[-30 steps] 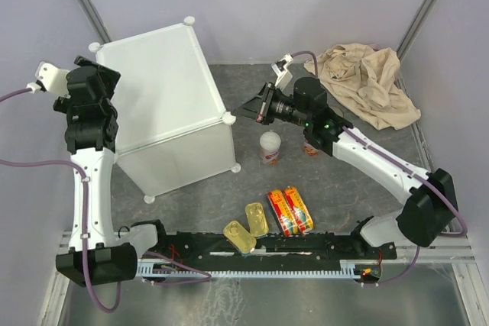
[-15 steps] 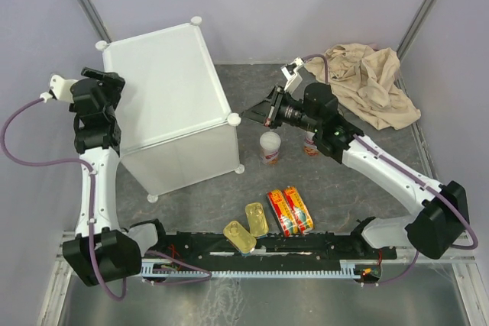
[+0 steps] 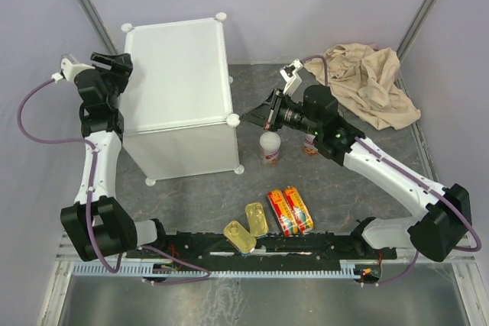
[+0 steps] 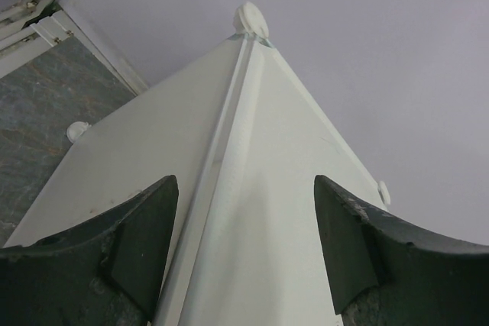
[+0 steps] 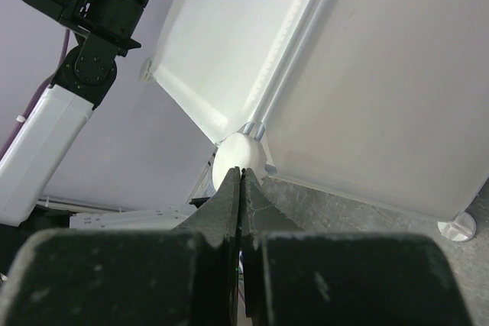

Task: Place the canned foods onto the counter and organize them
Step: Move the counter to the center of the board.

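Note:
The counter (image 3: 177, 74) is a big white cube at the back left. My left gripper (image 3: 122, 62) is open, its jaws on either side of the counter's upper left edge (image 4: 229, 150). My right gripper (image 3: 243, 117) is shut and empty, its tip touching the counter's near right top knob (image 5: 238, 155). A white-and-red cylinder (image 3: 270, 146) stands right of the counter. A second tin (image 3: 309, 147) is mostly hidden under my right arm. Two red-yellow oblong tins (image 3: 289, 211) and two gold tins (image 3: 247, 227) lie near the front. The dark cylinder is not in view.
A beige cloth (image 3: 370, 82) lies bunched at the back right. The grey walls close in at the back and both sides. A black rail (image 3: 267, 248) runs along the near edge. The left arm (image 5: 99, 28) shows beyond the counter in the right wrist view.
The counter has turned clockwise and shifted back, now nearly square to the table. My left gripper has swung back and right along its edge. My right gripper has stayed at the corner knob.

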`<control>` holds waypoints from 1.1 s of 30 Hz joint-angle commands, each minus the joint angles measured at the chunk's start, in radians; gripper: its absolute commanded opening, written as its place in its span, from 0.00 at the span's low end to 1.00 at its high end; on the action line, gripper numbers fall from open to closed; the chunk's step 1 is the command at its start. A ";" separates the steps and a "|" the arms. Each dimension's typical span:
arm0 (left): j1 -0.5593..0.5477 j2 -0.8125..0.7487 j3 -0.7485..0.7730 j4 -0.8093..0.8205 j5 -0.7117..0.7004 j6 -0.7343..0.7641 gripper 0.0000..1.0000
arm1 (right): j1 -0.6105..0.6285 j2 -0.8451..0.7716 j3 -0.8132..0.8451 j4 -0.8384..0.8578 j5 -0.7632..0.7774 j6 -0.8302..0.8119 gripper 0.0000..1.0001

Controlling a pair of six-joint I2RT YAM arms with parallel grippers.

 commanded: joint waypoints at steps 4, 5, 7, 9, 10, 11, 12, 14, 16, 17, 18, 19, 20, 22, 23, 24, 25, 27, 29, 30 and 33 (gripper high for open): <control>-0.067 0.096 0.027 0.021 0.126 -0.014 0.76 | 0.041 0.035 0.025 0.044 -0.018 -0.016 0.01; -0.079 0.104 0.031 0.022 0.126 -0.004 0.76 | 0.044 0.038 0.030 0.043 -0.016 -0.018 0.01; -0.099 0.119 0.036 0.022 0.125 0.009 0.76 | 0.050 0.044 0.040 0.032 -0.010 -0.025 0.01; -0.120 0.131 0.034 0.024 0.124 0.014 0.76 | 0.054 0.048 0.044 0.030 -0.007 -0.027 0.01; -0.128 0.135 0.032 0.026 0.123 0.016 0.76 | 0.057 0.049 0.047 0.027 -0.005 -0.028 0.01; -0.135 0.138 0.029 0.026 0.124 0.018 0.76 | 0.062 0.049 0.049 0.021 -0.001 -0.031 0.01; -0.142 0.140 0.025 0.027 0.123 0.017 0.76 | 0.065 0.050 0.052 0.015 0.005 -0.035 0.01; -0.153 0.143 0.009 0.034 0.122 0.014 0.76 | 0.070 0.051 0.055 0.004 0.015 -0.042 0.01; -0.160 0.139 -0.007 0.041 0.121 0.011 0.76 | 0.071 0.051 0.054 -0.003 0.026 -0.046 0.01; -0.164 0.137 -0.015 0.047 0.124 0.010 0.76 | 0.071 0.050 0.053 -0.004 0.030 -0.047 0.01; -0.171 0.135 -0.020 0.049 0.124 0.012 0.76 | 0.071 0.050 0.051 -0.006 0.033 -0.047 0.01; -0.179 0.132 -0.025 0.050 0.122 0.014 0.76 | 0.073 0.047 0.050 -0.006 0.036 -0.046 0.01; -0.192 0.130 -0.030 0.052 0.121 0.016 0.76 | 0.073 0.046 0.049 -0.010 0.039 -0.047 0.01; -0.215 0.128 -0.035 0.055 0.119 0.022 0.76 | 0.074 0.039 0.053 -0.020 0.049 -0.054 0.01; -0.228 0.130 -0.037 0.055 0.117 0.025 0.76 | 0.075 0.037 0.056 -0.030 0.055 -0.059 0.01; -0.242 0.132 -0.041 0.055 0.112 0.028 0.76 | 0.077 0.034 0.058 -0.038 0.062 -0.065 0.01; -0.256 0.132 -0.044 0.055 0.110 0.031 0.76 | 0.077 0.031 0.059 -0.043 0.067 -0.068 0.01; -0.281 0.134 -0.054 0.055 0.101 0.035 0.76 | 0.077 0.028 0.060 -0.056 0.075 -0.074 0.01; -0.296 0.135 -0.069 0.064 0.098 0.032 0.76 | 0.077 0.028 0.063 -0.080 0.091 -0.087 0.01; -0.302 0.135 -0.075 0.066 0.096 0.031 0.76 | 0.077 0.028 0.066 -0.097 0.099 -0.095 0.01; -0.308 0.128 -0.095 0.067 0.086 0.025 0.76 | 0.076 0.029 0.076 -0.158 0.144 -0.128 0.09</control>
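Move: The counter's middle lies about 15 cm to the left gripper's right, 3 cm back and some 17 cm below; its left top edge runs between the half-open left fingers. The closed right fingertips are at the knob on its near right top corner, the counter's middle being roughly 14 cm ahead of them, 16 cm left and 17 cm lower. The white-topped can stands about 7 cm right of the right hand, 3 cm ahead and 28 cm below. Keep the closed right fingertips in place against the counter's near right top corner. Bring the left gripper about 4 cm forward along the left top edge while easing it right, then push that edge to the right, about 6 cm in all, wrist tipping slightly upward, fingers staying open astride the edge. ##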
